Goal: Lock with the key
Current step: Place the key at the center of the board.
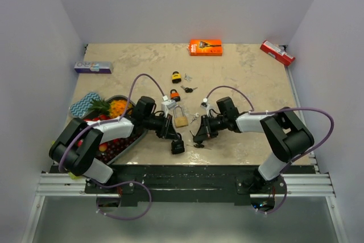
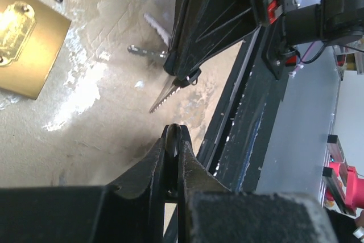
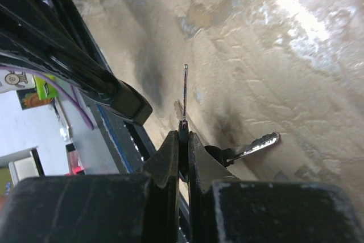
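Note:
My left gripper (image 1: 172, 135) is shut on the metal shackle (image 2: 173, 140) of a black padlock (image 1: 177, 145). The lock's body hangs below the fingers near the table's front edge. A short way to its right, my right gripper (image 1: 198, 138) is shut on the black head of a key (image 3: 185, 92). The key's blade shows edge-on, pointing away from the fingers toward the padlock (image 3: 129, 104), with a gap between them. A second key (image 3: 256, 145) dangles from the same ring. In the left wrist view my right gripper's fingers (image 2: 193, 55) show with keys (image 2: 159, 98) hanging beneath.
A brass padlock (image 1: 181, 119) lies just behind both grippers. Two small padlocks (image 1: 176, 77) (image 1: 174, 95) and loose keys (image 1: 187, 89) lie farther back. A fruit tray (image 1: 122, 99) and a blue cloth (image 1: 84, 103) are at the left. Boxes (image 1: 205, 47) (image 1: 277, 53) (image 1: 92, 67) line the back.

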Tool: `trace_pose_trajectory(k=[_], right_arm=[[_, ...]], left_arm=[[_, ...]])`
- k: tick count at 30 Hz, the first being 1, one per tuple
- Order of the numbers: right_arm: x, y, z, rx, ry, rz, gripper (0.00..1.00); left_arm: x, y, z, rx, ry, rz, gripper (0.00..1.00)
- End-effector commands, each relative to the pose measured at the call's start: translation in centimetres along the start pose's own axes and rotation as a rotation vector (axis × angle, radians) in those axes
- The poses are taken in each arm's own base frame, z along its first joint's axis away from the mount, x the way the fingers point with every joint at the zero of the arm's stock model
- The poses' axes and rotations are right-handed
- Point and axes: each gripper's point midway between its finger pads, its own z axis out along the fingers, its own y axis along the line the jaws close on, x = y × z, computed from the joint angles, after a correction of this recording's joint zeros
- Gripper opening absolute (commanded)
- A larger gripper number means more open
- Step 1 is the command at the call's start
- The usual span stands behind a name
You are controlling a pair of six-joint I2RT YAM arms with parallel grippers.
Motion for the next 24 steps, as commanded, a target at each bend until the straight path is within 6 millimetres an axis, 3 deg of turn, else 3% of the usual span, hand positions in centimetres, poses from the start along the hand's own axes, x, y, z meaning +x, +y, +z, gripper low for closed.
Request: trace_pose_trajectory(k=[1, 6, 12, 15, 19, 24], right_arm=[[-2.5, 0.2, 0.3, 0.016, -0.054, -0.057, 0.0], [-2.7, -0.5, 0.5, 0.051, -0.045, -0.059, 0.0], [-2.1, -1.4, 0.3, 0.097, -0.016, -0.059, 0.11], [-1.8, -1.6, 0.2, 0.107, 0.0, -0.054, 0.17], [-1.7, -1.5, 0.1, 0.111, 0.007, -0.062, 0.33], [-2.0, -1.3, -0.2, 0.115, -0.009, -0.077, 0.41]], left_arm=[[-2.2, -0.8, 0.6, 0.058, -0.031, 0.102, 0.0], [-2.0, 0.0, 0.8, 0.034, -0.019, 0.111, 0.0], [-2.4, 1.2, 1.2, -0.01, -0.018, 0.123, 0.01], [-2.8, 1.8, 1.4, -0.03, -0.011, 0.131, 0.11], [-2.9, 2.3, 1.3, -0.062, 0.02, 0.143, 0.27], [-3.4, 1.9, 0.9, -0.068, 0.029, 0.17, 0.42]])
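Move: The left hand holds the black padlock by its shackle; its resting spot is the table about 1 cm back, 1 cm right and 3 cm below. From there the brass padlock lies some 5 cm ahead, 1 cm right, and its keys 7 cm ahead, 6 cm right. The right hand holds the black-headed keys, bound for table 1 cm back and 3 cm below; from it the brass padlock lies 6 cm ahead, 6 cm left, the brass keys 7 cm ahead, 2 cm left. Keys and black padlock are both let go onto the table side by side. The right hand eases forward and down about 1.5 cm each and spreads its fingers around the keys. The left sinks some 1.5 cm, slides level nearly 3 cm forward towards the brass padlock, and opens late from the shackle. ##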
